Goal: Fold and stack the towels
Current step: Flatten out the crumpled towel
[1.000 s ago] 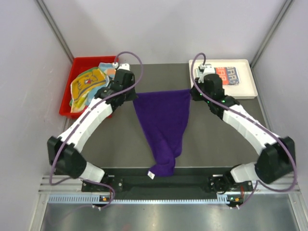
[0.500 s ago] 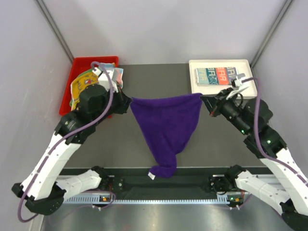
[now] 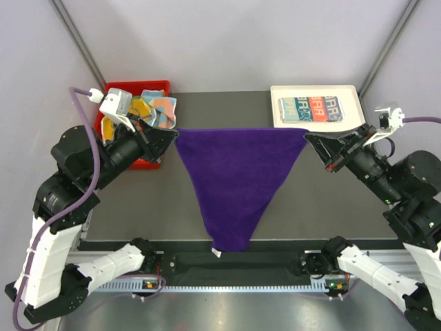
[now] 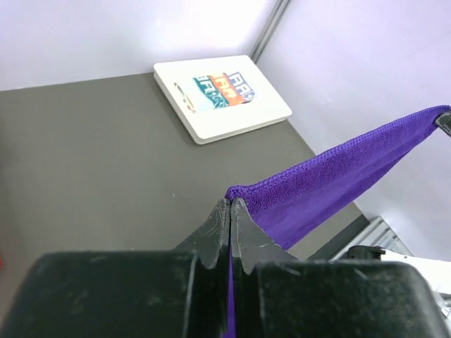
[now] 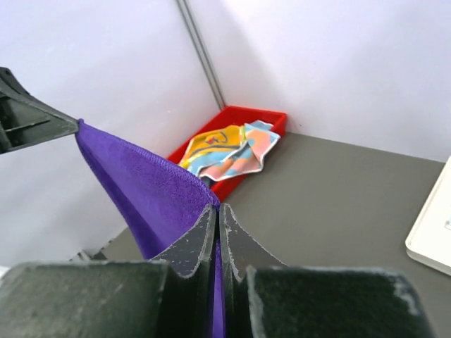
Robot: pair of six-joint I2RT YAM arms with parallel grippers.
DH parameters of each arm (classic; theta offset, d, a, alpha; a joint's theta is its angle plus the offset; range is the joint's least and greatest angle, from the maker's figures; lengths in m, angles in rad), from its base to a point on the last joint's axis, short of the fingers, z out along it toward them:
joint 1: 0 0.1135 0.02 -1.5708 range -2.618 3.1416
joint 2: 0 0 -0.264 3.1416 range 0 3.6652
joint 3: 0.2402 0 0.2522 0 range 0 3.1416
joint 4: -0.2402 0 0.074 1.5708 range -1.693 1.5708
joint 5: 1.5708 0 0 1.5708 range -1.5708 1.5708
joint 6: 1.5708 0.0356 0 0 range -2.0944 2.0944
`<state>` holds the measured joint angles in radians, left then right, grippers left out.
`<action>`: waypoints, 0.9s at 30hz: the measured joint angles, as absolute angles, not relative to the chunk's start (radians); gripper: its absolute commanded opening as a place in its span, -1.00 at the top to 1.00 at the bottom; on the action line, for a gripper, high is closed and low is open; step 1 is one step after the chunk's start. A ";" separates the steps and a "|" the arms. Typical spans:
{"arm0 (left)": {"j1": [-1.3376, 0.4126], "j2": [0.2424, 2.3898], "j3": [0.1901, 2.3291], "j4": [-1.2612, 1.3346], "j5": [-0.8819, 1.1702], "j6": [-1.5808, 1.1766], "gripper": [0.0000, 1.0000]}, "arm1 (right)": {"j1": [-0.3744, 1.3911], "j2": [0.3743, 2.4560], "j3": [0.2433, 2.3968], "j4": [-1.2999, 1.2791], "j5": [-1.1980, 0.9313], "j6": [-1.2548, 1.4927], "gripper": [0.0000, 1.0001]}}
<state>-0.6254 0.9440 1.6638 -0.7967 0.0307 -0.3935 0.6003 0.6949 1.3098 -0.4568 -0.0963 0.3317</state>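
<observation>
A deep purple towel (image 3: 238, 179) hangs stretched in the air between my two arms, its top edge taut and its lower point drooping to the table's near edge. My left gripper (image 3: 172, 134) is shut on its left corner (image 4: 239, 191). My right gripper (image 3: 308, 136) is shut on its right corner (image 5: 204, 198). A folded teal, orange and white towel (image 3: 310, 108) with big letters lies in the white tray (image 3: 351, 124). Several crumpled multicoloured towels (image 3: 148, 110) fill the red bin (image 3: 158, 85).
The red bin (image 5: 232, 184) stands at the back left of the dark table (image 3: 158, 207), the white tray (image 4: 232, 123) at the back right. Grey walls close in the back and sides. A metal rail (image 3: 234, 283) runs along the near edge.
Both arms have lifted and drawn apart, left going left and right going right. The purple towel's top edge has been pulled wider and taut, and its lower tip has risen slightly.
</observation>
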 measured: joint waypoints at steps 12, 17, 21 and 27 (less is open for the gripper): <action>-0.629 0.967 1.728 -0.817 -0.049 -0.394 1.00 | 0.601 0.738 1.377 -0.468 -0.126 0.337 1.00; -0.629 1.030 1.774 -0.815 -0.145 -0.393 1.00 | 0.601 0.801 1.398 -0.470 -0.093 0.324 1.00; -0.629 1.078 1.790 -0.814 -0.204 -0.393 1.00 | 0.601 0.836 1.422 -0.466 -0.071 0.312 1.00; -0.629 1.090 1.799 -0.809 -0.219 -0.390 1.00 | 0.601 0.846 1.454 -0.482 -0.068 0.302 0.99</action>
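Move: Pinched by its top corners, the purple towel hangs between the hands, its middle about 4 cm back and 20 cm below, 13 cm to the left hand's right and 14 cm to the right hand's left. Bare table centre lies some 17 cm ahead of the left hand, 13 right and 46 down. From the left hand the red bin is roughly 31 cm ahead, 24 left; from the right hand the tray is about 39 ahead, 15 right. Easing back about 1 cm and up a little, both raised hands then swing forward over the table towards its middle, the left about 6 cm and the right about 4, nearly level and easing to a stop. The left wrist turns some 15 degrees counter-clockwise on the way; the shut fingers keep their pinch on the towel's corners, spacing about the same. ##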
